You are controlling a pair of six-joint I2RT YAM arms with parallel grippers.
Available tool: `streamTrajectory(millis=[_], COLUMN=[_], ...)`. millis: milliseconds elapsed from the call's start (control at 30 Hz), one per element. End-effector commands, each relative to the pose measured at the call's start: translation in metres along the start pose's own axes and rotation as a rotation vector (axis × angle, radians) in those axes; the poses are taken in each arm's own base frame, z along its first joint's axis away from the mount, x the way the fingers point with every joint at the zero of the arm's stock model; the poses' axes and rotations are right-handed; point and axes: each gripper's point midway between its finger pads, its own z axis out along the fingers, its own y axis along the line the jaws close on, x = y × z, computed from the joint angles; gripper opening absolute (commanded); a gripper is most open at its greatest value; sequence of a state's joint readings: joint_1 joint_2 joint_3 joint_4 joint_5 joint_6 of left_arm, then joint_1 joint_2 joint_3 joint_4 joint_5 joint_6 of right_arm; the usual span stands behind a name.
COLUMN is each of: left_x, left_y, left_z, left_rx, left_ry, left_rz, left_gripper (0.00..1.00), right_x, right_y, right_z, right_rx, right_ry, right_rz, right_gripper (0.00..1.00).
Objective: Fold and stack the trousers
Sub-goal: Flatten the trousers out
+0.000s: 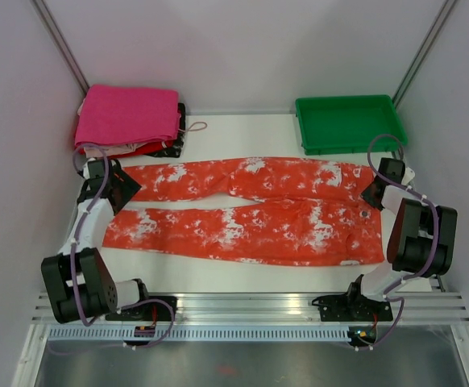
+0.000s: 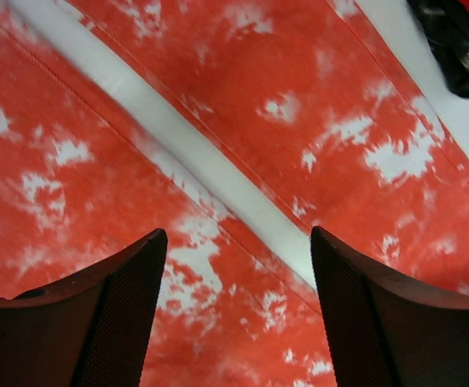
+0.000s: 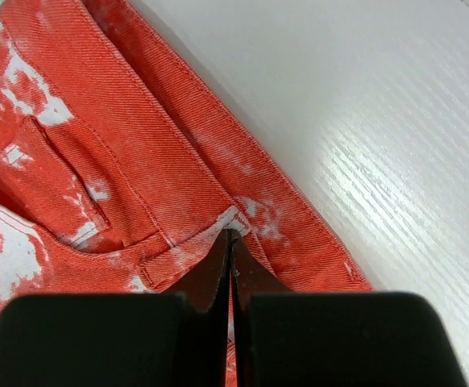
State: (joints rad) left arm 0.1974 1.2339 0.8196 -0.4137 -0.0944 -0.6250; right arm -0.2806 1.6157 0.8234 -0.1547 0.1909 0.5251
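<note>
The orange-red, white-mottled trousers (image 1: 251, 210) lie spread flat across the white table, waistband at the right and both legs running left. My left gripper (image 1: 126, 190) hovers over the leg ends; in the left wrist view it (image 2: 238, 234) is open and empty, with the gap between the two legs (image 2: 218, 193) under it. My right gripper (image 1: 371, 196) sits near the waistband's middle; in the right wrist view it (image 3: 231, 235) is shut, pinching a raised fold of the waistband (image 3: 242, 218), with orange cloth showing between the jaws.
A folded pink garment (image 1: 128, 117) lies on a stack at the back left, with a black item (image 1: 174, 145) beside it, also in the left wrist view (image 2: 456, 44). A green tray (image 1: 350, 122) stands at the back right. A metal rail (image 1: 251, 310) runs along the near edge.
</note>
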Motion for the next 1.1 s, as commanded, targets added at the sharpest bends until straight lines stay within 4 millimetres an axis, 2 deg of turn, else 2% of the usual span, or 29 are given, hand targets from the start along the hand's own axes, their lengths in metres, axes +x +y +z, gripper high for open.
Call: streamTrajectory(millis=[0,133,267,367,433,467,567,633,667,733,767,867,1000,1067], left_x=[-0.042,-0.062,-0.067,-0.062,-0.055,-0.053,-0.039,-0.025,-0.028,-0.017,-0.017,-0.013,-0.023,-0.031], left_y=[-0.023,-0.035,-0.035,-0.041,-0.043,-0.043,-0.047,-0.034,-0.034,-0.022,-0.021,-0.006,0.026,0.038], left_z=[0.016,0.038,0.062,0.080,0.091,0.094,0.111,0.124,0.127,0.136,0.138,0.145,0.152,0.158], left_rx=[0.067,0.092,0.047,0.054,0.068,0.070,0.086,0.022,0.006,-0.048,-0.057,-0.104,-0.152,-0.131], left_ry=[-0.086,-0.110,-0.070,-0.031,-0.003,0.003,0.061,0.114,0.119,0.169,0.176,0.208,0.202,0.200], left_rz=[-0.026,0.026,0.041,0.020,0.000,-0.009,-0.052,-0.069,-0.080,-0.094,-0.107,-0.155,-0.218,-0.220], left_gripper=[0.76,0.68,0.60,0.55,0.51,0.45,0.33,0.27,0.24,0.18,0.13,0.11,0.11,0.06], right_x=[-0.012,-0.029,-0.048,-0.059,-0.058,-0.056,-0.050,-0.049,-0.050,-0.051,-0.054,-0.054,-0.054,-0.055], right_y=[-0.022,-0.017,-0.010,-0.007,-0.003,-0.002,-0.002,-0.004,-0.005,-0.004,-0.003,0.001,0.000,-0.001], right_z=[0.019,0.032,0.035,0.033,0.032,0.032,0.029,0.025,0.023,0.018,0.014,0.008,0.001,-0.001], right_rx=[0.054,0.046,0.037,0.028,0.006,-0.001,-0.015,-0.016,-0.013,-0.019,-0.031,-0.060,-0.067,-0.065], right_ry=[-0.023,-0.025,-0.082,-0.114,-0.105,-0.102,-0.100,-0.102,-0.106,-0.112,-0.122,-0.126,-0.140,-0.149], right_rz=[0.015,0.007,0.010,0.017,0.021,0.022,0.022,0.018,0.014,0.015,0.014,0.018,0.005,0.000], right_gripper=[0.00,0.00,0.00,0.00,0.00,0.00,0.00,0.00,0.00,0.00,0.00,0.00,0.00,0.00])
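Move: The left hand hovers open, with the end part of the trousers' far leg about 11 cm ahead, 5 cm to its left and 10 cm below. The near leg's end lies some 5 cm back, 5 cm left and equally low, and the pile of clothes about 30 cm ahead and 4 cm left, some 6 cm lower. The closed right fingertips are on the waist, its middle level with them, 1 cm right and 1 cm below; the green tray is about 31 cm ahead and 7 cm left, near table height. Forward first, about 10 cm, the left hand swings over the far leg, then drops some 9 cm while its fingers shut, and ends by sliding left along the leg on closed tips, tilting slightly. Meanwhile the right hand, fingers still shut on top of the cloth, drags the waist forward and right by about 4–5 cm, pauses, then eases up and slightly back. ##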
